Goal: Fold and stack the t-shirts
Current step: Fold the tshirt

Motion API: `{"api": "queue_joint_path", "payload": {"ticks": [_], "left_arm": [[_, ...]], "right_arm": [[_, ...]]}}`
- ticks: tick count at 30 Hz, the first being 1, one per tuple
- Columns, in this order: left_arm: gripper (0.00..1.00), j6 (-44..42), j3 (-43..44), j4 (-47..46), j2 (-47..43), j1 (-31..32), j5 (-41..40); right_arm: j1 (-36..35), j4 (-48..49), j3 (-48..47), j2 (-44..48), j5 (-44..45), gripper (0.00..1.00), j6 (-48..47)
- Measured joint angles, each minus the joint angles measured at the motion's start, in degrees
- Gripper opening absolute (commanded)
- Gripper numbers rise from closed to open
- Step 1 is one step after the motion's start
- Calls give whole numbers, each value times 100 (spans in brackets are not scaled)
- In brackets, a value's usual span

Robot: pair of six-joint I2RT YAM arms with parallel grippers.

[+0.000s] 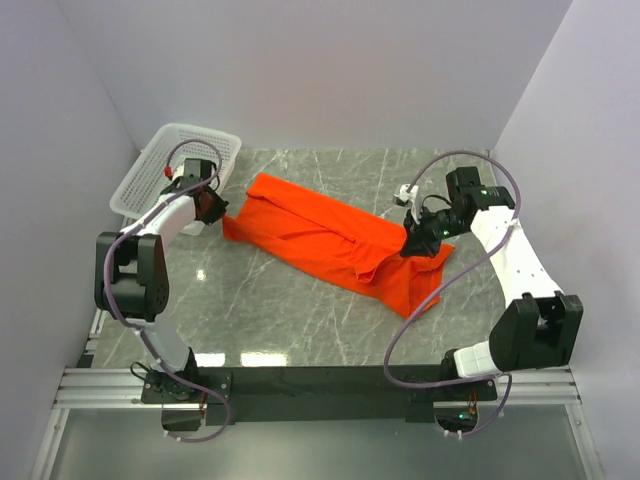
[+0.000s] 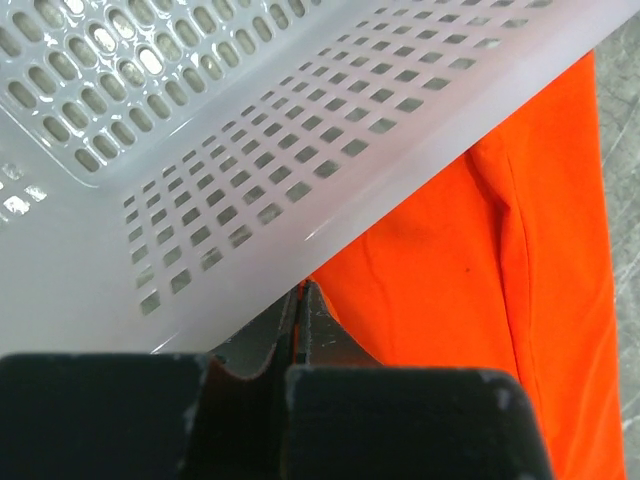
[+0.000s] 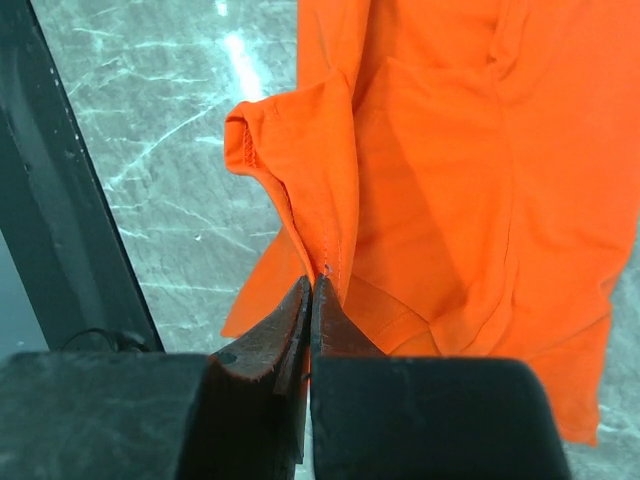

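The orange-red t-shirt [image 1: 320, 235] stretches as a rumpled diagonal band across the grey marble table, from back left to right. My left gripper [image 1: 218, 212] is shut on its left corner, beside the basket; in the left wrist view a sliver of orange shows between the closed jaws of the left gripper [image 2: 302, 290], with the t-shirt [image 2: 480, 280] running off to the right. My right gripper [image 1: 412, 240] is shut on the other end. In the right wrist view the right gripper [image 3: 312, 283] pinches a stitched hem of the t-shirt [image 3: 450, 180], and a sleeve fold hangs to the left.
A white plastic mesh basket [image 1: 150, 175] stands at the back left corner, its rim right over the left gripper; its wall [image 2: 250, 150] fills most of the left wrist view. White walls enclose the table on three sides. A black rail [image 1: 320, 380] runs along the near edge.
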State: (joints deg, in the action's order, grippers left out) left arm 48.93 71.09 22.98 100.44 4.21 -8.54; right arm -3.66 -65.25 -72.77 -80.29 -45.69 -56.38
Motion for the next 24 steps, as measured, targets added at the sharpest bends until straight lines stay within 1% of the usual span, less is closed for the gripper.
{"api": "queue_joint_path", "payload": {"ticks": [11,19,24], "left_arm": [[1,-199,608,264,562,164,-337],[1,-549,1377,468,1139,481,-560],[1,-763,1631,546,1322,584,-640]], "right_arm": [[557,20,-439,-647,15,0,350],[629,9,-669,-1233,-33,0,573],[782,-33,-813,-1504,-140,0,599]]}}
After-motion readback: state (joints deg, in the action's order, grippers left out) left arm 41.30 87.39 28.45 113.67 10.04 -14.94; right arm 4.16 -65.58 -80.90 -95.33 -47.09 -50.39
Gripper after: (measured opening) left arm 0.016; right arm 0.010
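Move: I already pinch the near edge of the folded shirt in both hands. The shirt's far left corner lies about 12 cm ahead of my left hand, 8 cm to its right and 8 cm below; the basket's middle is some 11 cm ahead and 10 cm left of that hand, 4 cm lower. From my right hand, the shirt's far right corner is roughly 9 cm ahead, 10 cm right and 16 cm down, with the near right end about 6 cm back and 3 cm right, 16 cm down. With both grippers staying shut on the cloth, I carry the near edge forward and to my right, towards the far edge, each hand going about 6 cm. My left hand sinks only slightly, rolls its left side up some 10 degrees and draws clear of the basket wall; my right lowers about 3 cm, mostly late, tipping down and turning clockwise about 10 degrees. ##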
